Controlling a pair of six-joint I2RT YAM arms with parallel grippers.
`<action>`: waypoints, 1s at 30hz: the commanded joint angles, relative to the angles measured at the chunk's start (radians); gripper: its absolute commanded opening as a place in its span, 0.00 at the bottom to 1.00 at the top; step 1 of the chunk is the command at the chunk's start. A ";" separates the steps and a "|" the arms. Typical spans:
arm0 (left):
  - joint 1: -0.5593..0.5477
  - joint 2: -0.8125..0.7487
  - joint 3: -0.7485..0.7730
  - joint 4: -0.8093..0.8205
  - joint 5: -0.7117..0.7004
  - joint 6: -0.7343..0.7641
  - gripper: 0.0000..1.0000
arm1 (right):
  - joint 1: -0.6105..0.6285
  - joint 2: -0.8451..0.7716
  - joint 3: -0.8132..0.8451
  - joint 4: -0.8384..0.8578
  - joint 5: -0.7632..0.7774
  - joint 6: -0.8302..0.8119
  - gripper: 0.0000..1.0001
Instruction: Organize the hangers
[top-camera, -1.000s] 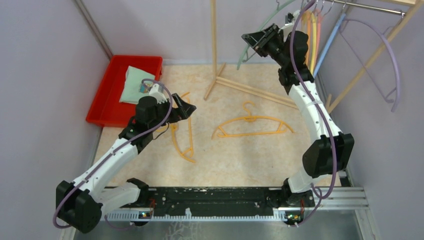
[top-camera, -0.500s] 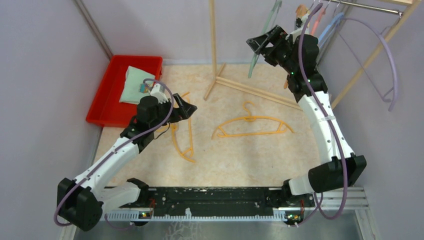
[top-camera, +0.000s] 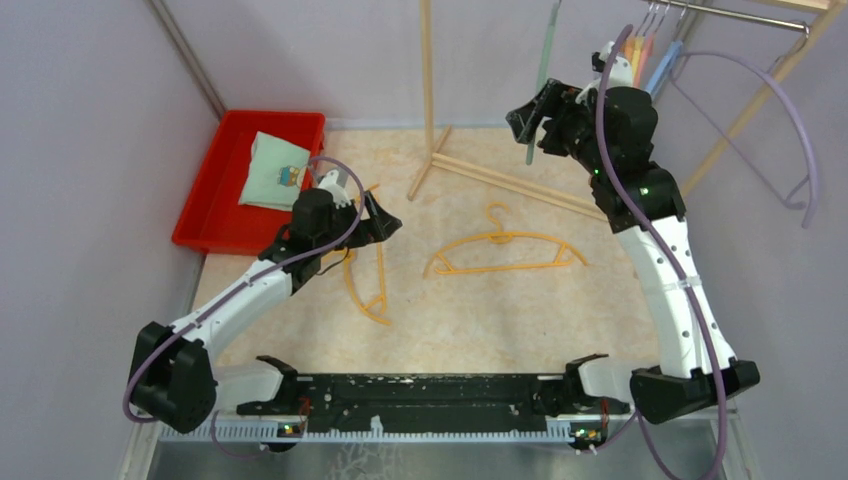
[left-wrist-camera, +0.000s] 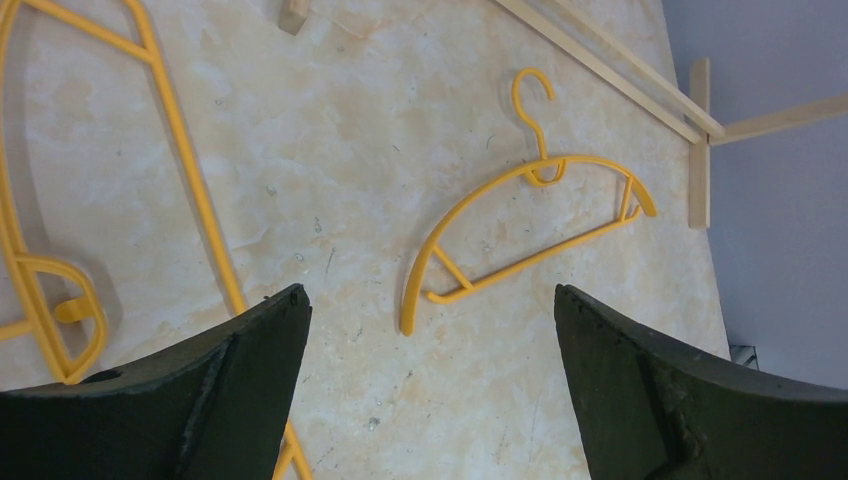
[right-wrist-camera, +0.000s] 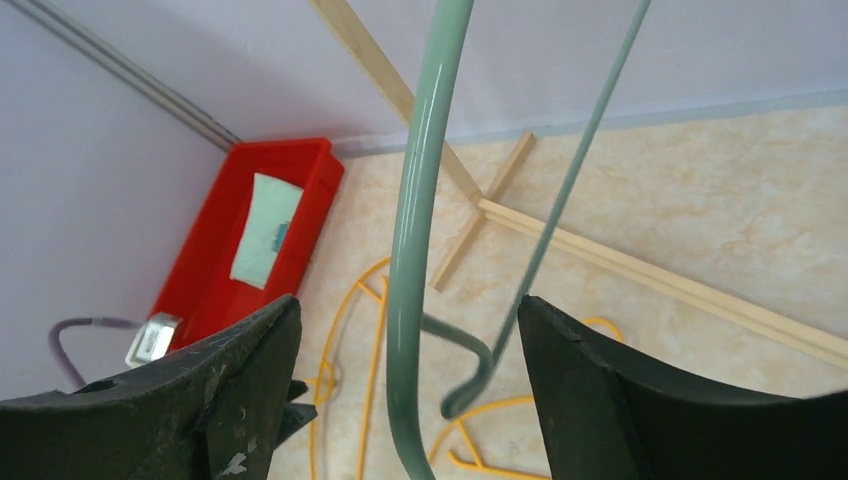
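Note:
A green hanger (top-camera: 545, 60) hangs edge-on at the back. In the right wrist view its bar (right-wrist-camera: 412, 230) runs between my right gripper's (right-wrist-camera: 407, 305) open jaws without touching either. In the top view the right gripper (top-camera: 528, 125) is raised beside the hanger's lower end. Two orange hangers lie on the floor, one in the middle (top-camera: 505, 250) and one on the left (top-camera: 365, 275). My left gripper (top-camera: 388, 222) is open and empty above the left one. In its wrist view the gripper (left-wrist-camera: 428, 300) hovers between both hangers (left-wrist-camera: 530, 225) (left-wrist-camera: 180, 150). Orange, yellow and blue hangers (top-camera: 650, 45) and a lavender one (top-camera: 795, 120) hang on the rail.
A red bin (top-camera: 215, 195) holding a pale green cloth (top-camera: 275, 170) stands at the back left. The rack's wooden pole (top-camera: 428, 70) and floor bars (top-camera: 500, 180) stand at the back centre. A slanted pole (top-camera: 740, 120) and metal rail (top-camera: 740, 12) are at the right. Walls close in on both sides.
The green hanger has swung from slanted to hanging straight. My right arm has stretched up and moved right, its gripper lower beside the hanger. My left gripper has shifted slightly right.

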 joint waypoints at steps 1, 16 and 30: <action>0.005 0.035 0.041 0.063 0.036 0.013 0.96 | 0.037 -0.101 0.092 -0.024 0.114 -0.129 0.79; 0.004 0.168 0.106 0.097 0.068 0.025 0.95 | 0.050 -0.161 0.085 0.144 0.006 -0.263 0.24; 0.028 0.226 0.138 0.125 0.085 0.076 0.95 | 0.092 0.194 0.318 0.358 -0.043 -0.193 0.00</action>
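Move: In front of the open right hand hangs the green hanger, its middle about 15 cm ahead, 2 cm to the right and 8 cm higher. The orange-to-blue row on the rail hangs some 15 cm ahead, 15 cm right and 8 cm above. From the left hand, the middle orange hanger lies roughly 28 cm right, 9 cm back and 17 cm below; the left orange hanger is 11 cm back, 6 cm left, equally low. Backing its open fingers about 5 cm off the green hanger while climbing and edging right, the right hand shuts on nothing, rises on towards the rail, then comes forward and left about 5 cm each, ending some 13 cm higher with fingers tipped up about 25 degrees. The open left hand glides about 4 cm forward and a little right, away from the left orange hanger. ##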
